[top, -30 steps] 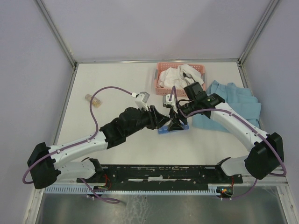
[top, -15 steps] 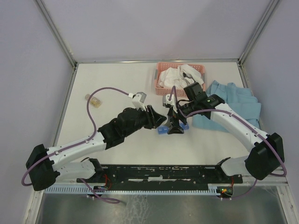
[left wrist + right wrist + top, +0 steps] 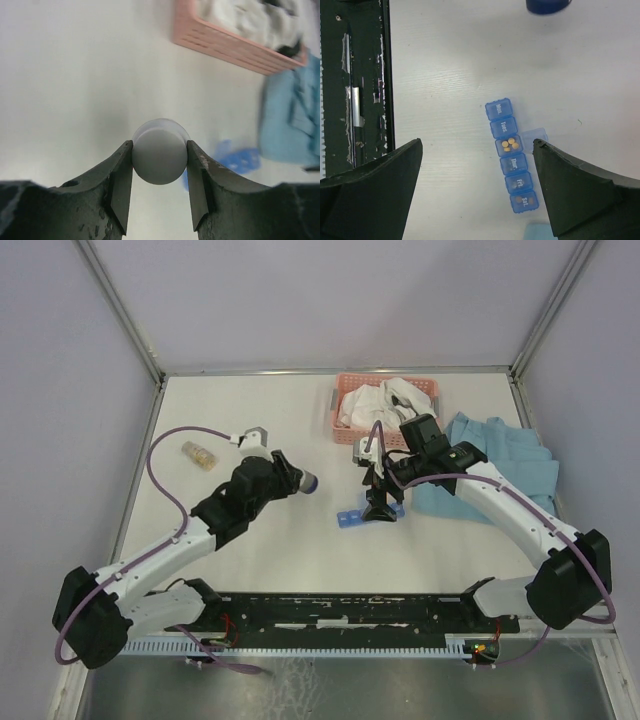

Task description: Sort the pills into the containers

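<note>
The containers (image 3: 511, 162) are a blue day-labelled strip lying flat on the white table (image 3: 250, 410), seen from above as the strip (image 3: 357, 517). One lid stands open over four yellow pills (image 3: 510, 144); the end compartment shows pills through its lid. My right gripper (image 3: 477, 145) hangs open above the strip, one finger on each side, touching nothing. My left gripper (image 3: 160, 150) is shut on a small round bottle (image 3: 159, 156), its pale end facing the camera. In the top view the left gripper (image 3: 295, 481) sits left of the strip, and the bottle (image 3: 308, 481) looks bluish.
A pink basket (image 3: 388, 405) of white cloth stands at the back. A blue cloth (image 3: 500, 465) lies at the right under the right arm. A small clear bottle with tan contents (image 3: 197, 454) lies at the left. The black base rail (image 3: 360, 615) runs along the near edge.
My left arm has swung left, away from the strip, carrying the bottle. My right gripper has opened wide above the strip, which stays on the table.
</note>
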Available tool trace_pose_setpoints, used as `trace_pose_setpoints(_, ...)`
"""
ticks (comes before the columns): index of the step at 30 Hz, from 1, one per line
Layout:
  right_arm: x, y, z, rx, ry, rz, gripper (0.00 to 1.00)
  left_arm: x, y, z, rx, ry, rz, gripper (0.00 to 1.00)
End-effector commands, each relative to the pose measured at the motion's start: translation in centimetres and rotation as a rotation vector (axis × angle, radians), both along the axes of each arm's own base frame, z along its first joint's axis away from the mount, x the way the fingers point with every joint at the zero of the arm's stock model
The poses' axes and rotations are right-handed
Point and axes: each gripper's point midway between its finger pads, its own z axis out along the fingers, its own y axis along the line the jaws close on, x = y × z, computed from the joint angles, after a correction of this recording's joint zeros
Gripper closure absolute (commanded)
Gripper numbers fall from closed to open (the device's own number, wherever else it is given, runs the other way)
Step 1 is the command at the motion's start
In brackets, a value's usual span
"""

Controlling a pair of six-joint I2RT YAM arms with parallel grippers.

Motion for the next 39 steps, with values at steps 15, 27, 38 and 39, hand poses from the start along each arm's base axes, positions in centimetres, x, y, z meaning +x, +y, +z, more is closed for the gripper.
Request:
trace_pose_setpoints(15, 0.8, -0.6, 1.0, 0.002, -0.098, -0.013, 0.01, 12.9, 15.5, -3.7, 0.377, 0.157, 0.489, 0.97)
trace_pose_setpoints(27, 0.8, -0.8, 1.2, 0.002, -0.117, -0.009, 0.00, 17.0, 17.6, -5.7, 0.413, 0.268, 0.556, 0.97)
trace_pose_setpoints(38, 0.9, -0.8, 1.2, 0.000, -0.121, -0.013, 0.00, 17.3, 19.0, -6.2, 0.414, 0.279, 0.611, 0.93)
trace_pose_setpoints(39, 0.9, -0.8, 1.2, 0.001, -0.121, -0.013, 0.01, 17.3, 19.1, -6.2, 0.414, 0.283, 0.615, 0.91)
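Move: My left hand already grips the pill bottle with the blue end. The lying capsule bottle it heads beside is about 18 cm ahead of my left hand, 29 cm to its left and 16 cm below. The pill organizer lies roughly 3 cm back and 19 cm right, while the pink basket is some 32 cm ahead and 24 cm right. From my right hand, the capsule bottle is about 25 cm ahead, 53 cm left, 16 cm lower. I sweep my left hand away from the organizer towards the lying capsule bottle, fast to the left at first, then mostly forward, about 18 cm left and 16 cm forward in all, sinking some 8 cm. On the way my wrist swings counter-clockwise about 30 degrees and tips further down, while my fingers keep their hold on the pill bottle. ##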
